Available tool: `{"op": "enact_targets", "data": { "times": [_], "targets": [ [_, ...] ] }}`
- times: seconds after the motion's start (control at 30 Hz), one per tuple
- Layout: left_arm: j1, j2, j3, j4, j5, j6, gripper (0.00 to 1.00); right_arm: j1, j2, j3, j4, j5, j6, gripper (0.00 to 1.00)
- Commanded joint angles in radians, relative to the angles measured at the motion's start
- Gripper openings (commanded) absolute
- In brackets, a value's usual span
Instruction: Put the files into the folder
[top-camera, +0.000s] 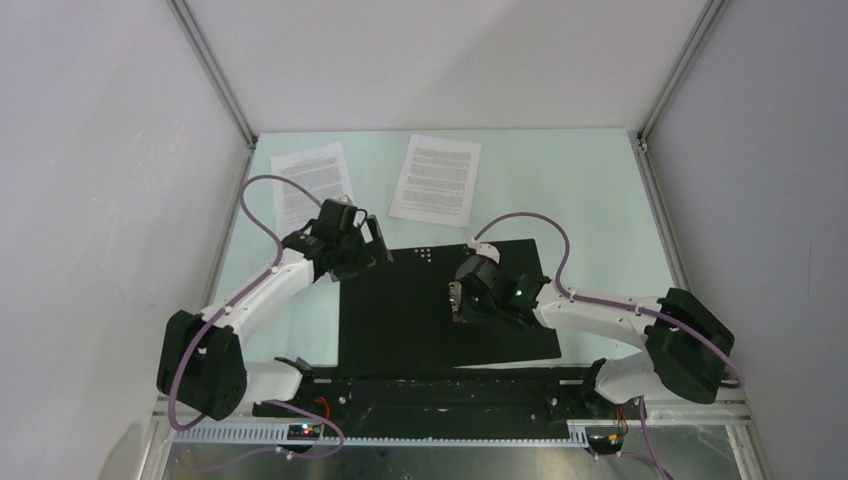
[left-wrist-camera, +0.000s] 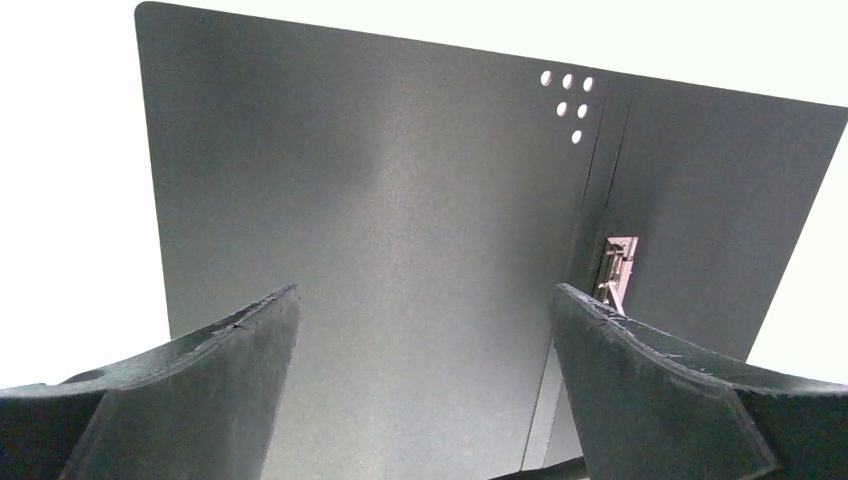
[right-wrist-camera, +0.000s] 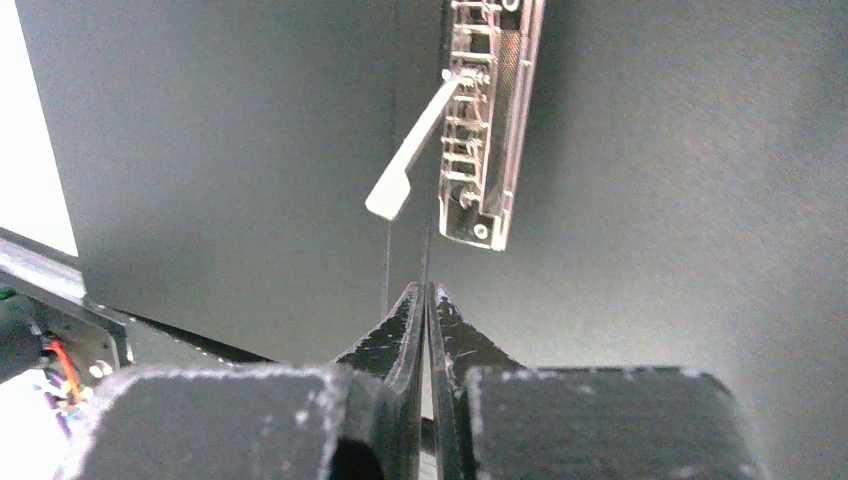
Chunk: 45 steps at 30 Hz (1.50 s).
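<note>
The folder (top-camera: 400, 325) lies open on the table, black inside up. Its metal spine clip (right-wrist-camera: 483, 130) has the lever (right-wrist-camera: 405, 170) lifted. Two files lie flat behind it: one sheet (top-camera: 312, 183) at the back left, the other (top-camera: 436, 179) at the back middle. My left gripper (top-camera: 374, 240) hangs open over the folder's far left corner, nothing between its fingers (left-wrist-camera: 240, 390); below them I see the left cover (left-wrist-camera: 400, 200) and the clip (left-wrist-camera: 618, 270). My right gripper (right-wrist-camera: 427, 290) is shut and holds nothing, just short of the clip over the spine (top-camera: 457, 300).
Metal frame posts (top-camera: 215, 75) and grey walls close in the pale green table (top-camera: 590, 200) on three sides. The arm bases and a black rail (top-camera: 440, 395) run along the near edge. Purple cables (top-camera: 262, 200) loop above both arms.
</note>
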Motion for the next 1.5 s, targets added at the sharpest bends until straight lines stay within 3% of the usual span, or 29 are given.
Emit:
{"op": "enact_targets", "data": {
  "times": [0.0, 0.23, 0.43, 0.77, 1.0, 1.2, 1.47],
  "targets": [
    [0.002, -0.043, 0.042, -0.027, -0.027, 0.034, 1.0, -0.057, 0.04, -0.017, 0.202, -0.122, 0.013, 0.07],
    [0.019, -0.061, 0.077, -0.067, -0.033, 0.055, 1.0, -0.189, 0.161, -0.019, 0.42, -0.307, 0.059, 0.07],
    [0.032, -0.07, 0.102, -0.092, -0.034, 0.072, 1.0, -0.264, 0.235, -0.006, 0.516, -0.36, 0.112, 0.08],
    [0.034, -0.052, 0.149, -0.1, -0.007, 0.097, 1.0, -0.319, 0.34, 0.096, 0.485, -0.326, 0.091, 0.09],
    [0.046, -0.026, 0.204, -0.104, 0.02, 0.119, 1.0, -0.322, 0.327, 0.184, 0.409, -0.315, 0.044, 0.14],
    [0.088, 0.06, 0.324, -0.102, 0.017, 0.135, 1.0, -0.333, 0.278, 0.286, 0.278, -0.285, -0.011, 0.26],
    [0.092, 0.346, 0.575, -0.083, 0.036, 0.233, 1.0, -0.455, 0.362, 0.443, 0.186, -0.299, -0.059, 0.6]
  ]
}}
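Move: The folder's metal clip lies about 6 cm ahead of the right hand, 2 cm left and 4 cm below, its lever slanting back towards the fingertips; the middle file is some 38 cm ahead of that hand and 6 cm left. From the left hand the clip is about 22 cm right, 5 cm back; the middle file 28 cm ahead, 19 cm right, and the left file 25 cm ahead, 14 cm left, all roughly 7 cm below. Right hand's shut fingers sweep 17 cm forward across the clip, rising and opening late; left hand lifts forward. ##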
